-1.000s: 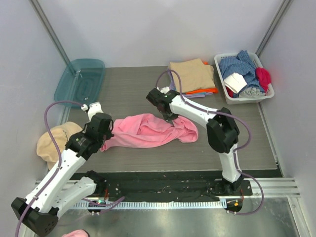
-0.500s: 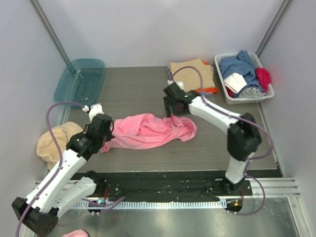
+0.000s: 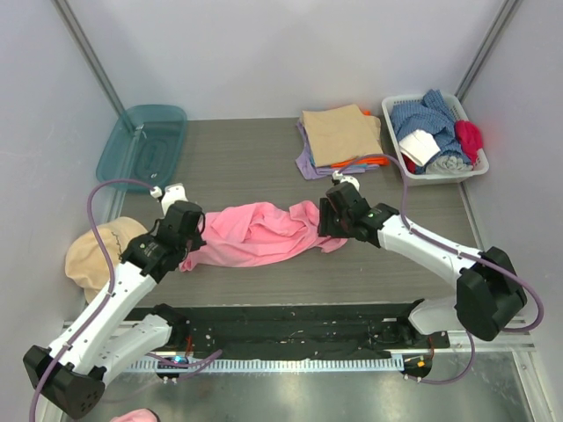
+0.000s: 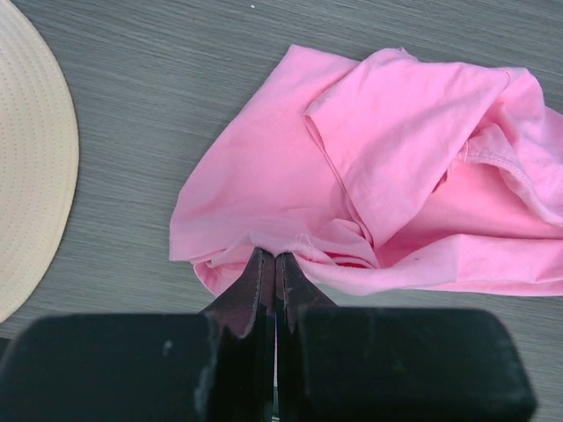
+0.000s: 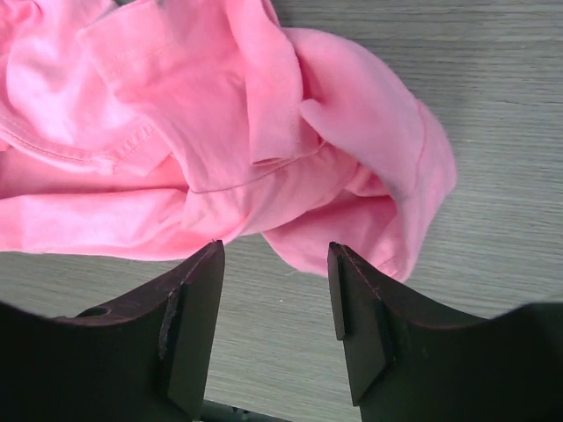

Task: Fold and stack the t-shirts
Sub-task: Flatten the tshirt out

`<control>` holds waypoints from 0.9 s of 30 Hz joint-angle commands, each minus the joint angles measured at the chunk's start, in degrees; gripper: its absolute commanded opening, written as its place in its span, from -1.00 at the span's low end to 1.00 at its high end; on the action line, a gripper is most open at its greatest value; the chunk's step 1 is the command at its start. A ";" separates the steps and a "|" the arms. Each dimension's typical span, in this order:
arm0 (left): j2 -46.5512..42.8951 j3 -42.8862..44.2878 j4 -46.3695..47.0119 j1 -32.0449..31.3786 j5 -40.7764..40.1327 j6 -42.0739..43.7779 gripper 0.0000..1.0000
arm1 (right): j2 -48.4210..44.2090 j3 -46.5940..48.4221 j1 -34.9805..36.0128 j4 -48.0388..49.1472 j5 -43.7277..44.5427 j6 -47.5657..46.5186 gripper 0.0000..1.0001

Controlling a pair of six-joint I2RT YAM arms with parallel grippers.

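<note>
A bright pink t-shirt (image 3: pixel 264 233) lies crumpled across the middle of the table. My left gripper (image 3: pixel 189 251) is shut on the shirt's left end; in the left wrist view the fingertips (image 4: pixel 264 261) pinch a fold of the pink t-shirt (image 4: pixel 396 158). Low at the shirt's right end, my right gripper (image 3: pixel 324 227) stands open. Its jaws (image 5: pixel 274 249) stand apart on either side of bare table, with the pink t-shirt (image 5: pixel 220 114) just beyond their tips. At the back right, a folded tan t-shirt (image 3: pixel 341 134) lies on top of orange (image 3: pixel 371 163) and lilac (image 3: pixel 308 164) ones.
A white basket (image 3: pixel 394 141) of mixed clothes stands at the back right, beside the stack. A teal tray (image 3: pixel 141 141) leans at the back left. A round tan cap (image 3: pixel 97 251) lies at the table's left edge, also seen as the cap (image 4: pixel 26 158) in the left wrist view.
My right gripper has let go of the shirt's right end, opened, and swung right and nearer, to that end. The shirt's right end has settled on the table. The left gripper has held still.
</note>
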 commanded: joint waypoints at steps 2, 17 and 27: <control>-0.32 0.70 1.98 0.28 0.11 0.28 -1.00 | 0.94 0.70 0.10 8.17 -0.91 1.96 0.15; -1.21 0.61 0.49 0.19 -0.85 0.36 -1.00 | 3.59 -3.78 -4.47 5.90 17.54 5.99 0.24; -1.82 0.35 -0.30 0.19 -1.03 0.54 -1.00 | 0.44 -5.18 -7.55 0.88 18.80 10.31 0.26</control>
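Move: The right end of the pink t-shirt is what the right hand goes for: about 7 cm to its right, 3 cm ahead and 8 cm below. The folded stack stands some 30 cm farther out than the hand and 5 cm to the right, the laundry basket roughly 35 cm ahead and 38 cm right. From the left hand, that same shirt end is around 50 cm to the right, about level fore and aft, and 8 cm lower. Forward a little first, then in a sweep to its right of about 9 cm while sinking nearly 4 cm, the right hand comes over the t-shirt's right end, its wrist turning clockwise some 25 degrees and its fingers staying open. The left hand stays in place, still pinching the shirt's left end. ##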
